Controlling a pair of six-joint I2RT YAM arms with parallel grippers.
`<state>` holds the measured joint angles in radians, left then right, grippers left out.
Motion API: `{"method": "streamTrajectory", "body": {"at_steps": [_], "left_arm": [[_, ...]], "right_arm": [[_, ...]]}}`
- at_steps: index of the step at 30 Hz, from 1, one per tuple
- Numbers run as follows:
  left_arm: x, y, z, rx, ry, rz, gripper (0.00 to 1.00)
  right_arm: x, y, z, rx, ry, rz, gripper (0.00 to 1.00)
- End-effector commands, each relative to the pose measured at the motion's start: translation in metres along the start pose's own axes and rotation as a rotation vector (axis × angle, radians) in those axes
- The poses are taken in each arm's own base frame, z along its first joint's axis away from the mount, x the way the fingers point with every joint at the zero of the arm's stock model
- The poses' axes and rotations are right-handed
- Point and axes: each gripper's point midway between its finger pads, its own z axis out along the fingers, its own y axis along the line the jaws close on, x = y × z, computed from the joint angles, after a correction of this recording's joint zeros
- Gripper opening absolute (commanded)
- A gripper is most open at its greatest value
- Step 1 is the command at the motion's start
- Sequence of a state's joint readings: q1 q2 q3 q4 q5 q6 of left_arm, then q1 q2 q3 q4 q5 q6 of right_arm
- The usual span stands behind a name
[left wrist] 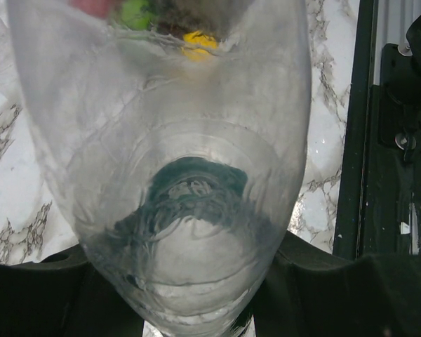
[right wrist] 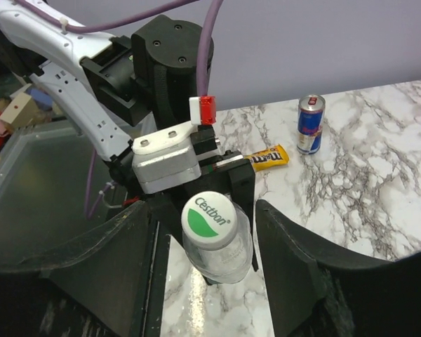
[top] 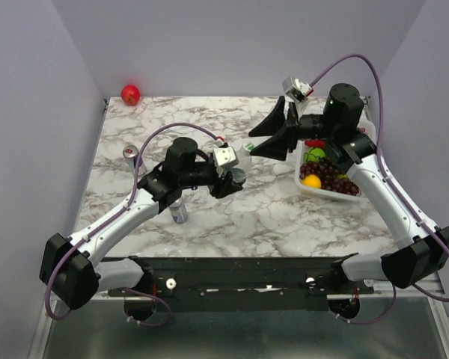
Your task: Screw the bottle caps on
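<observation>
My left gripper [top: 234,170] is shut on a clear plastic bottle [top: 242,152] and holds it above the table, neck toward the right arm. The bottle [left wrist: 161,126] fills the left wrist view, with a dark teal patch showing through it. In the right wrist view the bottle [right wrist: 224,256] wears a white cap with a green mark [right wrist: 209,218]. My right gripper [right wrist: 205,232] is open, one finger on each side of the cap and apart from it; it also shows in the top view [top: 256,142]. A second small bottle [top: 179,212] stands by my left forearm; I cannot tell whether it has a cap.
A silver-blue can [top: 131,155] stands at the left, also in the right wrist view [right wrist: 310,124]. A yellow candy packet [right wrist: 266,158] lies near it. A clear tray [top: 308,188] of fruit sits under my right arm. A red apple [top: 130,94] lies at the back left corner.
</observation>
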<state>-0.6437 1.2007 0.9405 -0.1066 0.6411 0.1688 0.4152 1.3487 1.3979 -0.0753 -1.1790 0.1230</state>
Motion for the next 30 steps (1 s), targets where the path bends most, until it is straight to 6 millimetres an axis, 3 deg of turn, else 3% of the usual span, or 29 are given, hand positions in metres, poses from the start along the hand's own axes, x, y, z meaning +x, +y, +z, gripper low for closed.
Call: {"method": "streamTrajectory", "body": {"at_steps": [1,3,11,21,25,30], "left_arm": [[-0.018,-0.002,0.002,0.029,-0.042,0.025,0.0],[-0.019,-0.002,0.002,0.029,-0.048,0.028,0.0],[-0.018,-0.001,0.003,0.027,-0.048,0.026,0.0],[-0.016,0.001,0.005,0.017,-0.049,0.021,0.0],[-0.018,0.016,0.005,-0.079,-0.055,-0.031,0.0],[-0.018,0.039,0.002,-0.208,-0.052,-0.047,0.0]], "right_arm": [[0.007,0.004,0.006,-0.048,0.008,0.01,0.66],[0.008,0.003,0.007,-0.048,0.009,0.013,0.61],[0.017,-0.003,0.009,-0.033,0.019,0.039,0.63],[0.019,-0.015,0.01,0.022,0.015,0.04,0.39],[0.019,-0.023,0.012,0.117,0.008,0.028,0.28],[0.02,-0.024,0.012,0.159,0.012,0.033,0.24]]}}
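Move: The white-and-green cap, sitting on the upright bottle that the left hand holds, lies between the right hand's open fingers, about 2 cm below them and 1 cm to the left, level fore and aft. From the left hand it is some 15 cm up, 1 cm forward and 1 cm right. The blue-capped bottle stands roughly 26 cm ahead of the right hand, 12 cm right and 29 cm down; the fruit box 18 cm ahead, 33 cm right, 34 cm down. The cap on the held bottle is gripped afresh: the right hand sinks about 1.5 cm and edges 1 cm left onto it, then its open fingers close and pinch its sides. With the grip made, both hands start forward together by about 1 cm, the right turning some 5 degrees clockwise and the left, still holding the bottle, slightly counter-clockwise, to tighten the cap. ##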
